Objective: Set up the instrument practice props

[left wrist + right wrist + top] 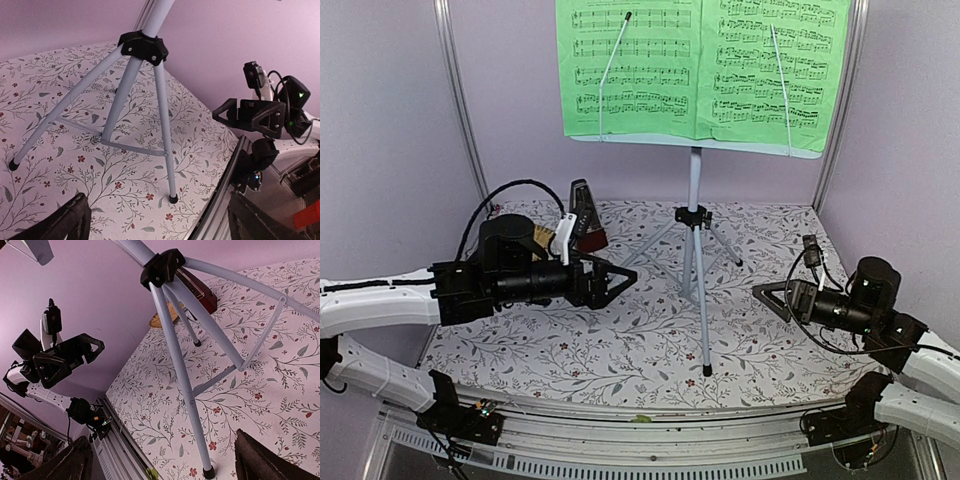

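The pale blue music stand (695,190) rises on its silver tripod at the middle of the floral table. The green sheet-music booklet (700,65) lies open on its desk, held by two wire arms. The reddish-brown metronome (583,212) stands at the back left, just behind my left gripper (620,277). That gripper is open and empty, pointing right at the tripod from the left. My right gripper (767,297) is open and empty on the tripod's right, pointing left. The left wrist view shows the tripod hub (142,46). The right wrist view shows the tripod legs (180,370) and metronome (200,290).
A tan straw mat (542,238) peeks out behind the left arm and lies beside the metronome, straw mat (162,320). The floral cloth (620,340) covers the table. Metal posts (460,100) stand at the back corners. A rail (650,440) runs along the near edge.
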`<state>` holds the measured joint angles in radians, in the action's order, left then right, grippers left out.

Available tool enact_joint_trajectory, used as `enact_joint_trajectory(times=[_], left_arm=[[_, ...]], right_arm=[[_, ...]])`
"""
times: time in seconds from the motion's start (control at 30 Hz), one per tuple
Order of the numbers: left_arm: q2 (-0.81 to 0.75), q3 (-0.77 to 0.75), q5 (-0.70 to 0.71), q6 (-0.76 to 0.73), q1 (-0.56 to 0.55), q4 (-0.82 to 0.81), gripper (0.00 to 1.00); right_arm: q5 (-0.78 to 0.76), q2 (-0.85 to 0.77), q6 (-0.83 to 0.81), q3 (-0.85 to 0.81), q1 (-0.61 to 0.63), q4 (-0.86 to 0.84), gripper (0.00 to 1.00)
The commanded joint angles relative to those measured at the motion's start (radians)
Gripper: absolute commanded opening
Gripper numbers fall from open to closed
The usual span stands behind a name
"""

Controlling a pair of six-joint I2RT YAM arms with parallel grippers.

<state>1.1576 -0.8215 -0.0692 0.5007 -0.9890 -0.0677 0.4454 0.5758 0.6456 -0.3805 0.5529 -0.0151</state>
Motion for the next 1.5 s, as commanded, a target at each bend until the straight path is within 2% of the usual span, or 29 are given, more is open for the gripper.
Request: enact_joint_trajectory(times=[0.0, 0.13, 0.23, 0.5, 0.73, 1.0, 1.23, 1.47], left_arm=[[0.036, 0.033, 0.02, 0.055, 0.05, -0.031, 0.96], [0.066, 0.078, -0.005, 0.114, 0.106, -0.065, 0.96], [0.09, 0.099, -0.034, 0.147, 0.153, -0.079, 0.96], [0.197, 0.083, -0.011, 0.162, 0.193, -0.094, 0.96], [0.167, 0.09, 0.052, 0.193, 0.196, -0.071, 0.96], [0.123, 0.118, 0.092, 0.232, 0.212, -0.084, 0.96], [0.111, 0.111, 0.07, 0.225, 0.247, -0.078, 0.96], [0.089, 0.11, 0.042, 0.216, 0.289, -0.067, 0.96]], right_arm=[[-0.196, 0.072, 0.015, 0.078, 0.128, -0.17, 0.99], [-0.322, 0.117, 0.034, 0.157, 0.246, -0.249, 0.99], [-0.413, 0.164, 0.005, 0.147, 0.314, -0.238, 0.99], [-0.479, 0.446, -0.084, 0.07, 0.323, -0.376, 0.99], [-0.576, 0.596, -0.133, 0.004, 0.386, -0.443, 0.99], [-0.562, 0.802, -0.188, -0.161, 0.384, -0.409, 0.99], [-0.581, 0.947, -0.143, -0.284, 0.341, -0.356, 0.99], [-0.671, 1.035, -0.088, -0.375, 0.317, -0.309, 0.99]])
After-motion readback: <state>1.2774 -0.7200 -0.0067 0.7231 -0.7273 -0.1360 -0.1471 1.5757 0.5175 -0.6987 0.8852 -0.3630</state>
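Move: About 35 cm ahead of the left hand, 12 cm to its left and some 16 cm lower, stands the metronome; the stand's left foot lies about 23 cm ahead, 7 cm left. From the right hand, the lower part of the stand's pole is roughly 17 cm ahead, 11 cm left and 10 cm below, with the front foot 8 cm left and about level fore-and-aft. Sinking about 10 cm first, the wide-open right hand then swings forward and left roughly 10 cm each towards the stand's lower pole, dipping its left side some 25 degrees. The open left hand drops and reaches forward, then eases up slightly while drifting left and turning counter-clockwise, towards the metronome. ##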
